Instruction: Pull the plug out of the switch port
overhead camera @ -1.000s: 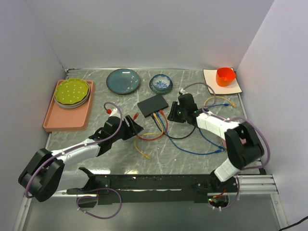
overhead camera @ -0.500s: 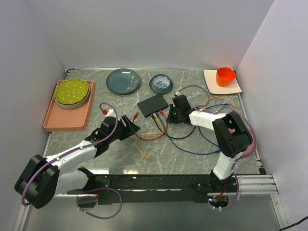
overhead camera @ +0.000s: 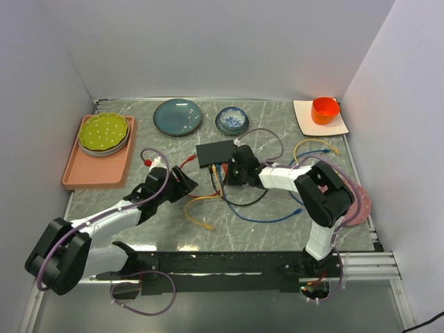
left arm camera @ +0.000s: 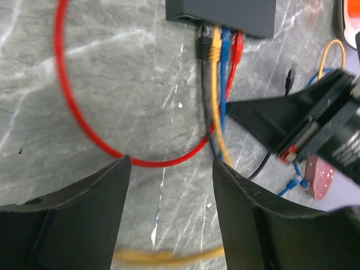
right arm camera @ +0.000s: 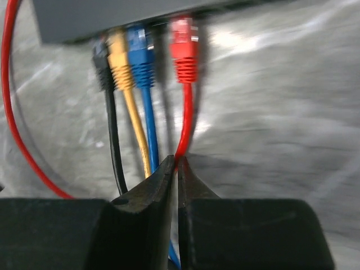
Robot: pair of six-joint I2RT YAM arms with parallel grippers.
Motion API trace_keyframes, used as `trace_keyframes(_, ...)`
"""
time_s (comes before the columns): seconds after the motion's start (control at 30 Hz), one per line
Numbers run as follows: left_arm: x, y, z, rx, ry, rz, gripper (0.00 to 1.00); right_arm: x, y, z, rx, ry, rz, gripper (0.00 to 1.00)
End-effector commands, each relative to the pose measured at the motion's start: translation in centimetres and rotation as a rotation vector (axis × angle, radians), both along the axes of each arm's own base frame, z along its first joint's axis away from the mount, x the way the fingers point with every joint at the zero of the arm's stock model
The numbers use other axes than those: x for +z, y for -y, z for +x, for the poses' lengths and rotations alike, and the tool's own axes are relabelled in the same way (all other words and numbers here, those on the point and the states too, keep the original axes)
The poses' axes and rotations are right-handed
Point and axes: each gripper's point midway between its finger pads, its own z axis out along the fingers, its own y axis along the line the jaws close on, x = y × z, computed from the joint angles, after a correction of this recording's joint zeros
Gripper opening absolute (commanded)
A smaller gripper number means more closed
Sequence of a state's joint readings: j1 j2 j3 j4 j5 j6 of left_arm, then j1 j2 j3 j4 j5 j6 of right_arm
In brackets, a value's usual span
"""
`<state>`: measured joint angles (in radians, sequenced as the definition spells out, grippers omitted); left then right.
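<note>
The switch (overhead camera: 215, 152) lies flat at mid-table, also seen in the right wrist view (right arm camera: 112, 17) and the left wrist view (left arm camera: 225, 14). Black, yellow, blue and red plugs sit in a row along its near edge. The red plug (right arm camera: 184, 53) is the rightmost, its clear tip showing at the switch's edge. My right gripper (right arm camera: 177, 166) (overhead camera: 232, 171) is shut on the red cable (right arm camera: 185, 124) a short way behind that plug. My left gripper (left arm camera: 171, 169) (overhead camera: 189, 182) hangs open over the red cable's loop, holding nothing.
Loose red (left arm camera: 73, 124), yellow (overhead camera: 198, 211), blue (overhead camera: 270, 218) and black cables sprawl in front of the switch. A pink tray (overhead camera: 94, 182) with a green plate stands at the left. A teal plate (overhead camera: 177, 116), blue bowl (overhead camera: 232, 120) and orange cup (overhead camera: 325, 109) line the back.
My right gripper has moved left to the switch's plugs and closed on the red cable. The switch has turned and shifted slightly left, dragging the cables. The left arm barely moved.
</note>
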<state>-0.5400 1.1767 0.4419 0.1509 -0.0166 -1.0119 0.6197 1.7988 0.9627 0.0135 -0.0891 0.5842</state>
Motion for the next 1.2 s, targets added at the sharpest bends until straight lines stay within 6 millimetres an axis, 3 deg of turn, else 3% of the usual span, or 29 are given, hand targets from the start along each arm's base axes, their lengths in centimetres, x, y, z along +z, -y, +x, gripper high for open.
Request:
trace_keyframes(0.0, 2.2, -0.2, 1.9, 0.05, 0.054, -0.014, 0.66, -1.3, -2.3, -2.5, 0.067, -0.037, -0.006, 0.11)
trace_keyframes(0.1, 3.3, -0.8, 2.9, 0.081, 0.079, -0.004, 0.66, -0.1, -1.9, -2.0, 0.033, -0.001, -0.013, 0.13)
trace_keyframes(0.17, 4.7, -1.2, 3.9, 0.11, 0.106, -0.008, 0.66, 0.5, -0.4, -1.8, -0.001, 0.021, -0.043, 0.19)
trace_keyframes(0.2, 5.2, -1.4, 4.4, 0.126, 0.117, -0.012, 0.66, 1.9, 0.2, -1.1, -0.022, 0.053, -0.03, 0.22)
trace_keyframes(0.27, 7.6, -1.0, 6.0, 0.144, 0.167, -0.042, 0.66, 2.9, 0.8, -0.4, -0.037, 0.073, -0.021, 0.3)
trace_keyframes(0.3, 7.5, -0.9, 6.7, 0.153, 0.168, -0.031, 0.66, 3.6, 1.5, 0.5, -0.06, 0.086, -0.01, 0.32)
trace_keyframes(0.33, 9.6, -0.4, 8.0, 0.155, 0.207, -0.043, 0.66, 4.1, 1.3, 0.7, -0.051, 0.085, 0.013, 0.32)
trace_keyframes(0.37, 10.1, -0.1, 8.8, 0.157, 0.214, -0.041, 0.66, 4.2, 1.4, 1.0, -0.05, 0.079, 0.032, 0.34)
trace_keyframes(0.4, 9.0, 0.4, 9.8, 0.15, 0.189, -0.02, 0.65, 4.0, 1.3, 1.3, -0.05, 0.07, 0.053, 0.34)
trace_keyframes(0.43, 10.9, 1.3, 11.1, 0.128, 0.224, -0.028, 0.65, 4.4, 1.0, 1.8, -0.042, 0.055, 0.121, 0.35)
trace_keyframes(0.47, 11.0, 1.6, 12.0, 0.122, 0.223, -0.031, 0.61, 4.3, 0.8, 1.9, -0.035, 0.039, 0.157, 0.35)
trace_keyframes(0.5, 9.5, 2.3, 13.1, 0.104, 0.192, -0.027, 0.57, 4.3, 0.2, 2.6, -0.04, 0.04, 0.209, 0.35)
trace_keyframes(0.53, 10.6, 3.5, 14.0, 0.059, 0.209, -0.064, 0.53, 4.0, 0.2, 2.8, -0.039, 0.026, 0.238, 0.35)
trace_keyframes(0.57, 10.3, 3.5, 15.0, 0.054, 0.203, -0.081, 0.47, 4.1, -0.4, 2.7, -0.017, 0.009, 0.276, 0.35)
trace_keyframes(0.6, 8.4, 4.0, 16.0, 0.04, 0.165, -0.09, 0.44, 3.2, -0.7, 2.7, -0.018, -0.025, 0.293, 0.36)
trace_keyframes(0.67, 8.3, 4.9, 17.3, -0.021, 0.145, -0.149, 0.36, 3.8, -1.7, 3.1, 0.018, -0.024, 0.358, 0.37)
trace_keyframes(0.7, 6.0, 5.1, 17.8, -0.03, 0.096, -0.144, 0.36, 3.4, -1.9, 3.1, 0.017, -0.043, 0.377, 0.38)
trace_keyframes(0.77, 5.9, 5.4, 19.1, -0.071, 0.093, -0.174, 0.35, 3.9, -2.6, 3.7, 0.039, -0.03, 0.418, 0.4)
trace_keyframes(0.8, 4.3, 5.6, 19.4, -0.081, 0.061, -0.175, 0.35, 3.4, -2.8, 3.8, 0.039, -0.046, 0.424, 0.4)
trace_keyframes(0.97, 3.6, 5.4, 20.8, -0.101, 0.068, -0.212, 0.36, 4.0, -3.5, 5.1, 0.047, -0.037, 0.462, 0.43)
trace_keyframes(1.17, 2.7, 5.2, 20.6, -0.117, 0.066, -0.213, 0.39, 3.7, -3.0, 6.1, 0.007, -0.041, 0.459, 0.44)
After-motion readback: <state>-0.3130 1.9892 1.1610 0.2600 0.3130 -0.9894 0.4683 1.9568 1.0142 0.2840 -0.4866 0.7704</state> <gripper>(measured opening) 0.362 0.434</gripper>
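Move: The switch's middle lies about 17 cm ahead of the open left hand, 8 cm to its right and 6 cm below; the loose red plug lies 15 cm straight ahead, 7 cm below. The right hand has its shut fingertips on the red cable: the red plug is some 5 cm straight ahead at its own height, the blue plug 2 cm left of that one, the switch's middle about 10 cm ahead and 3 cm left. Left and slightly back, the right hand draws the pinched red cable some 3 cm, then parts its fingers off it, swings right and forward, and curls back left with a roll of roughly 20 degrees to end open just short of the red and blue plugs. The left hand arcs forward about 19 cm, up and down again, to over the switch's left part, its fingers narrowing to about half their gap. ##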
